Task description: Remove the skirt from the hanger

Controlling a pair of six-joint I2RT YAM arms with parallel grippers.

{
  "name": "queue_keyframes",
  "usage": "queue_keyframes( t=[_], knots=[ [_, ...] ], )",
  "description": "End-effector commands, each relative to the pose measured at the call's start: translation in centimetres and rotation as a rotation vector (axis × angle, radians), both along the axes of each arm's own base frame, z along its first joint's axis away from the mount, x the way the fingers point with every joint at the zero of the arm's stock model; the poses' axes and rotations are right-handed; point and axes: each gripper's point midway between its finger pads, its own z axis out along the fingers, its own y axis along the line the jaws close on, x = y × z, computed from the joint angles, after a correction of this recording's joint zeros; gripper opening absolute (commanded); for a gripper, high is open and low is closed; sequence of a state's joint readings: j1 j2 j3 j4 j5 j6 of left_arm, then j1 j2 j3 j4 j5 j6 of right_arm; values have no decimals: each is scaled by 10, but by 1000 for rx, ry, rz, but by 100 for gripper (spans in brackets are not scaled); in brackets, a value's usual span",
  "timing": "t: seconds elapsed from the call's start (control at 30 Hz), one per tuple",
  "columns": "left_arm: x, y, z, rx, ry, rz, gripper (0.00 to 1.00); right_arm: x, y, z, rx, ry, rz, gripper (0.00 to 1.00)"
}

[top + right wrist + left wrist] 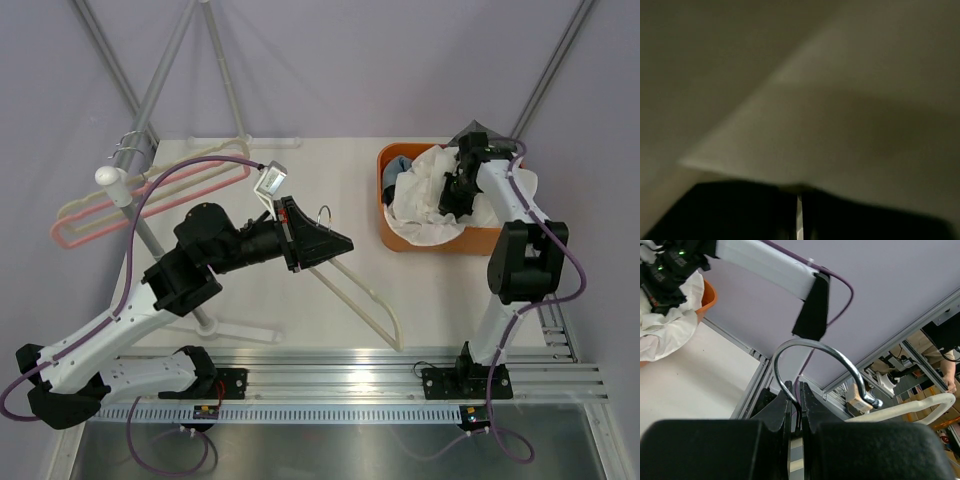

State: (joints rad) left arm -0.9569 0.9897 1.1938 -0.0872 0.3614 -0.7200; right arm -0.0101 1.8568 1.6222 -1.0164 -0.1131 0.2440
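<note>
My left gripper (pixel 340 240) is shut on the metal hook (pixel 820 347) of a cream hanger (pixel 360 290), held above the middle of the table. The hook's stem is pinched between the fingers of the left gripper (pixel 800 395). Nothing hangs from the hanger. The white skirt (pixel 420 195) lies bunched in the orange basket (pixel 395 235) at the back right. My right gripper (pixel 455 190) is shut and pressed down into that cloth. In the right wrist view pale fabric (pixel 840 115) fills the frame above the right gripper (pixel 799 192); I cannot tell whether any cloth is pinched.
A clothes rack stands at the left, its pole (pixel 150 245) slanting over the table and its foot bar (pixel 240 325) near the front. Pink and cream hangers (pixel 90 215) hang from it. The basket (pixel 709 292) and skirt (pixel 665 325) show at the left wrist view's upper left.
</note>
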Motion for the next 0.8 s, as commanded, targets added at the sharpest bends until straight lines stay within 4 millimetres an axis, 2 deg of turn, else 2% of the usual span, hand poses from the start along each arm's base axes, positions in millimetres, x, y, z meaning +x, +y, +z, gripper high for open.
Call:
queue_keyframes(
  t=[0.0, 0.03, 0.07, 0.13, 0.23, 0.3, 0.33, 0.37, 0.4, 0.43, 0.47, 0.53, 0.6, 0.67, 0.7, 0.73, 0.77],
  knots=[
    [-9, 8, 22, -60, -42, -12, 0, 23, 18, -6, -26, 20, 17, 0],
    [-8, 8, 21, -54, -41, -7, 0, 23, 19, -12, -49, 42, 22, 0],
    [-8, 9, 19, -47, -40, -6, 0, 24, 24, -27, -57, 79, 35, 0],
    [-7, 9, 16, -40, -39, -1, 0, 26, 29, -35, -60, 97, 48, 0],
    [-6, 7, 11, -30, -33, -6, 0, 18, 26, -47, -92, 126, 52, 1],
    [-7, 5, 8, -24, -25, -17, 0, 14, 16, -35, -141, 91, 38, 4],
    [-7, 4, 6, -21, -24, -21, 0, 13, 13, -27, -153, 77, 32, 16],
    [-8, 3, 7, -23, -21, -28, 0, 13, 12, -7, -159, 27, 27, 25],
    [-9, 3, 6, -22, -17, -32, 0, 12, 11, 5, -162, 1, 25, 33],
    [-10, 2, 6, -21, -14, -39, 0, 11, 9, 19, -168, -25, 18, 54],
    [-10, 2, 6, -20, -10, -41, 0, 8, 9, 43, -161, -80, 13, 63],
    [-11, 2, 5, -17, -5, -45, 0, 6, 11, 74, -147, -144, 14, 72],
    [-13, 4, 6, -16, -9, -52, 0, -3, 10, 114, -142, -220, 14, 84],
    [-18, 6, 9, -13, -17, -70, 0, -11, 10, 144, -143, -290, 13, 99],
    [-20, 6, 10, -15, -22, -81, 0, -13, 10, 164, -144, -339, 14, 99],
    [-27, 6, 13, -21, -31, -116, 0, -18, 11, 173, -135, -354, 20, 99],
    [-31, 6, 19, -36, -47, -139, 0, -27, 12, 191, -123, -404, 25, 99]
  ],
)
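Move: Beneath the right hand, which already holds the white skirt, the orange box has its middle about 6 cm lower, some 2 cm farther out and level sideways. The denim skirt lies in the box roughly 12 cm to this hand's left and 5 cm ahead; the grey skirt is bunched about 12 cm ahead and 6 cm right. From the left hand, the box is some 28 cm ahead, 25 cm right and 38 cm below. Pressing on down into the box with the white skirt still pinched, the right hand sinks about 4 cm, drifting a little forward and left, then opens its fingers wide and lets go. It climbs quickly some 18 cm off the skirt, its fingertips swinging forward about 20 degrees as it rises. The left hand keeps its grip on the cream hanger, easing down about a centimetre. ##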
